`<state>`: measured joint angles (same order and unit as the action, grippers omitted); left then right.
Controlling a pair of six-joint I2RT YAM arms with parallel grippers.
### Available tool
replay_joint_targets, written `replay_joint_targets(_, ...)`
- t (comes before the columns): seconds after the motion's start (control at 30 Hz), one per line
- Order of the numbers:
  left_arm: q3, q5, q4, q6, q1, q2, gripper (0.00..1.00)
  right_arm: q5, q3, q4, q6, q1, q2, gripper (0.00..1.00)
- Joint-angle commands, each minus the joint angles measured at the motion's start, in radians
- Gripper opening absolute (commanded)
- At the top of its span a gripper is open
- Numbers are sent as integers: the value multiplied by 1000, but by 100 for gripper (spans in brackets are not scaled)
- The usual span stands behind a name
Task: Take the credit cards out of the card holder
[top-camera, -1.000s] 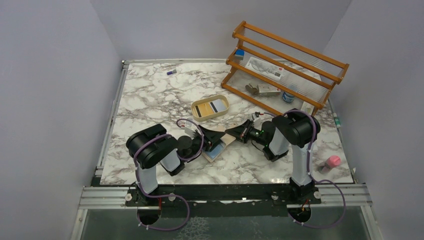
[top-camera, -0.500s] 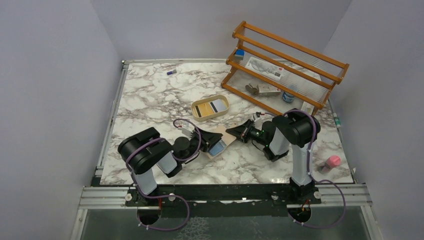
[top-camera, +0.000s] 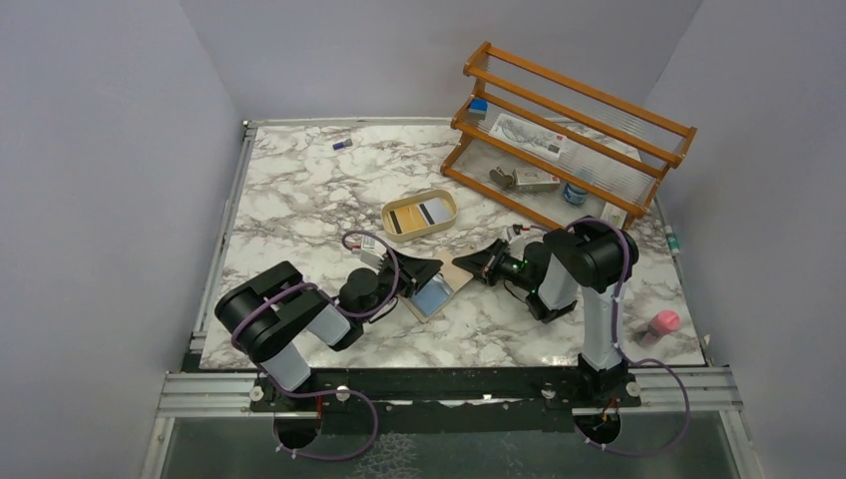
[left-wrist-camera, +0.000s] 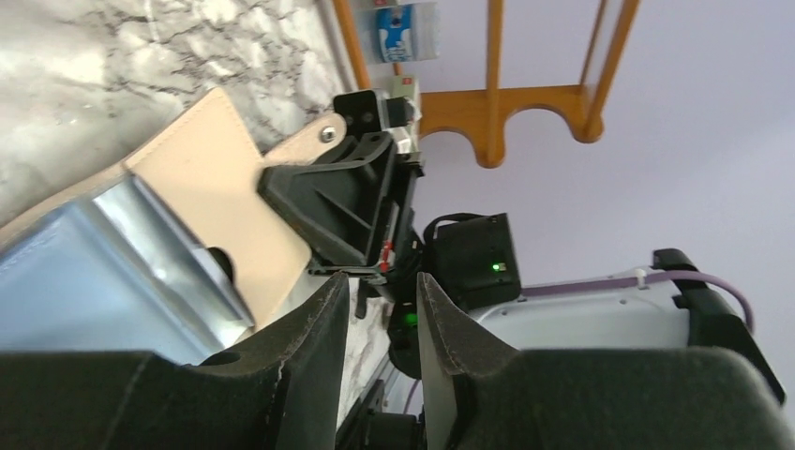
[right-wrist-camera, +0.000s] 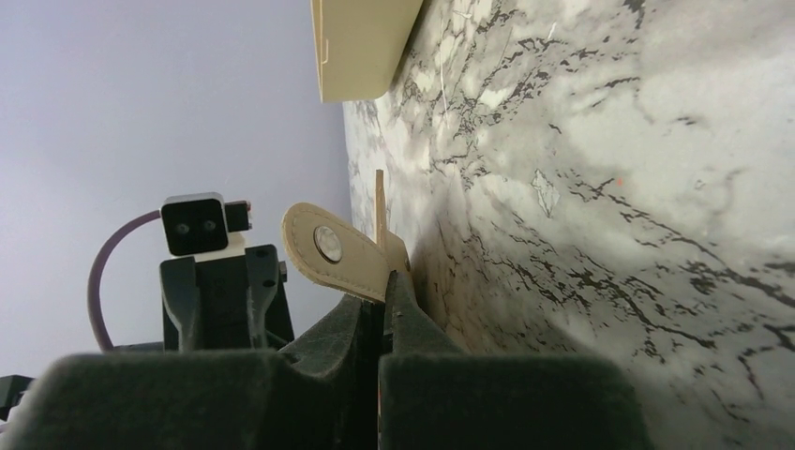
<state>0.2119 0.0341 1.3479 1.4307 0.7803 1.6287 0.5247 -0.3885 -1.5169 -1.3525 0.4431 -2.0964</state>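
The beige card holder [top-camera: 456,271] lies open on the marble between my two arms. A pale blue credit card [top-camera: 433,297] lies in its near half; in the left wrist view this card [left-wrist-camera: 84,281] sits left of my fingers, beside the beige flap [left-wrist-camera: 202,178]. My left gripper [top-camera: 429,272] [left-wrist-camera: 382,279] hovers at the holder's left edge, jaws narrowly apart with nothing between them. My right gripper [top-camera: 469,263] [right-wrist-camera: 382,291] is shut on the holder's far edge by the snap tab [right-wrist-camera: 328,248]. No whitish card shows in the holder.
An oval tan tray [top-camera: 446,207] with two cards in it sits just behind the holder. A wooden rack [top-camera: 569,120] with small items stands at the back right. A pink object [top-camera: 663,322] lies at the right edge, a small purple one [top-camera: 342,145] far back.
My left arm has swung its elbow out to the left and its jaws have narrowed. The right gripper has kept its hold on the card holder.
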Motion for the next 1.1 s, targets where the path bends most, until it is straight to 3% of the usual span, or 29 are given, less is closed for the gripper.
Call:
replay_joint_targets(0.0,21,6,-156,-13,17,-44,34,-17,10,-269,13,-4,-14,1)
replay_joint_targets(0.47,15,78,-217,81,46,30,35,-14,5,-269,10,-3,-13,1)
replay_joint_targets(1.07,71,141,-155,108,46,148,35,-15,8,-269,10,-4,-6,1)
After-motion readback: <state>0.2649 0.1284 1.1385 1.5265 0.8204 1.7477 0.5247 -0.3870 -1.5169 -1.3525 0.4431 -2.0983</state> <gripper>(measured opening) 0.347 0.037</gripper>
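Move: The credit card's edge, in the open card holder, lies about 8 cm below the left hand, some 2 cm to its right and 1 cm back. The tan flap, pinched by the right hand, is about 3 cm ahead, 5 cm right and 8 cm below; the blue pocket is 5 cm back, 2 cm left and 10 cm down. The tray stands some 12 cm ahead and 4 cm left, 10 cm down. From the right hand, the card is 4 cm back, 3 cm left and roughly level. Down goes the left hand, about 7.5 cm towards the credit card's edge beside the tan flap, first easing back a little over 1 cm and then forward again as it nears the holder. Its wrist tips the fingers down some 15 degrees with a slight roll, its fingers staying partly open around the edge. The right hand stays still and keeps its pinch on the flap. ##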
